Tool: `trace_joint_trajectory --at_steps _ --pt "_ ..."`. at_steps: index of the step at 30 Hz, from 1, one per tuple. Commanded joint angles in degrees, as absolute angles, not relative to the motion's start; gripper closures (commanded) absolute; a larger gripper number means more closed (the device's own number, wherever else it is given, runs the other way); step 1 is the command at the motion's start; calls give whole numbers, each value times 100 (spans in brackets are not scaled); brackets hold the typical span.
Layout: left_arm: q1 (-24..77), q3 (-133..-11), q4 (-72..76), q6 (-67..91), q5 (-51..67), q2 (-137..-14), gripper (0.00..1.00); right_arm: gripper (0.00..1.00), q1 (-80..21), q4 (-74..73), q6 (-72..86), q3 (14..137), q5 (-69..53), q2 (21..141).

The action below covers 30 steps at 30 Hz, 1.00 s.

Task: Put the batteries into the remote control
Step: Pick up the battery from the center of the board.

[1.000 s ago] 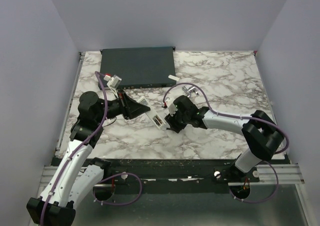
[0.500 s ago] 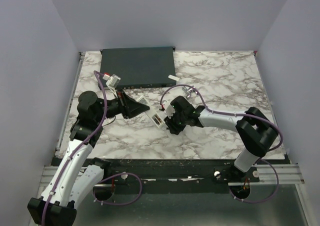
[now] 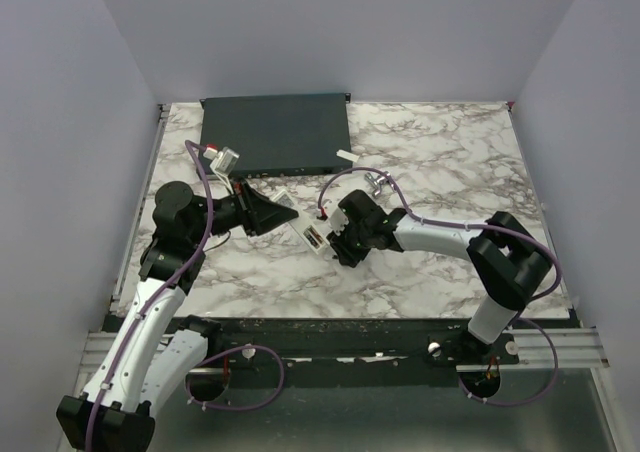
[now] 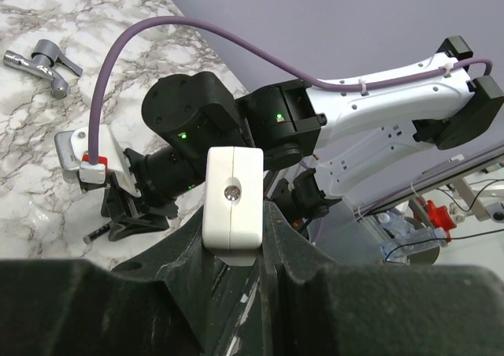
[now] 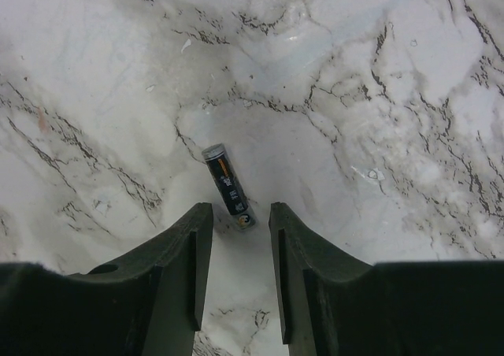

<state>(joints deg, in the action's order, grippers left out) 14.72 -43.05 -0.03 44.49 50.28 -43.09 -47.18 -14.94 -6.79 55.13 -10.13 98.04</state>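
Note:
My left gripper [image 3: 282,216] is shut on one end of the white remote control [image 3: 312,237], holding it high above the marble, its free end pointing toward the right arm. In the left wrist view the remote's end face [image 4: 232,194] sits clamped between the black fingers. One battery [image 5: 228,187], a slim dark cylinder, lies flat on the marble. My right gripper [image 5: 240,213] is open right over it, a fingertip on either side of the battery's near end, neither one touching it. From above, the right gripper [image 3: 338,249] is close beside the remote's free end.
A large flat dark-grey box [image 3: 275,132] lies at the back of the table. A small white piece [image 3: 344,155] rests by its right corner. A grey metal tool [image 3: 378,180] lies behind the right wrist, seen also in the left wrist view as the tool [image 4: 39,63].
My right gripper has barely shifted, but its jaws have narrowed. The left arm and the remote have barely moved.

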Motion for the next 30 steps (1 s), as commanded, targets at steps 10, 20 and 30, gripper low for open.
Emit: trace_joint_trajectory --at_steps 10,20,30 --pt "1406 -4274 321 4559 5251 -4368 100 62 -4746 -1809 -705 5599 -1055 10131" --pt "1380 -4230 340 4596 5264 -4291 100 74 -4766 -1761 -591 5549 -1421 10031" --pt "1348 -4158 370 4621 5252 -4272 100 91 -4764 -1430 -357 5330 -1537 9679"
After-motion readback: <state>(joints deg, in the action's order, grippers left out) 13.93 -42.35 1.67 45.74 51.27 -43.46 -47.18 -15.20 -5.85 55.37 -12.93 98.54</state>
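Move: The battery lies on the table almost at the right fingertips: its middle is roughly 2 cm to the hand's left, about 1 cm farther out and 1 cm lower. The remote control, held up in the left gripper, is about 8 cm left of the right hand, 4 cm nearer the base and 28 cm higher. The metal tap lies some 17 cm ahead and 7 cm right, at table height. From the left hand the battery is about 5 cm ahead, 6 cm right and 30 cm below. The right fingers close around the near end of the battery, shutting from a little under half open to nearly closed, and come into contact with its sides. The hand first stays put low over the table, then, as the gap narrows, slides level about 1 cm back and slightly left; the wrist barely turns. ##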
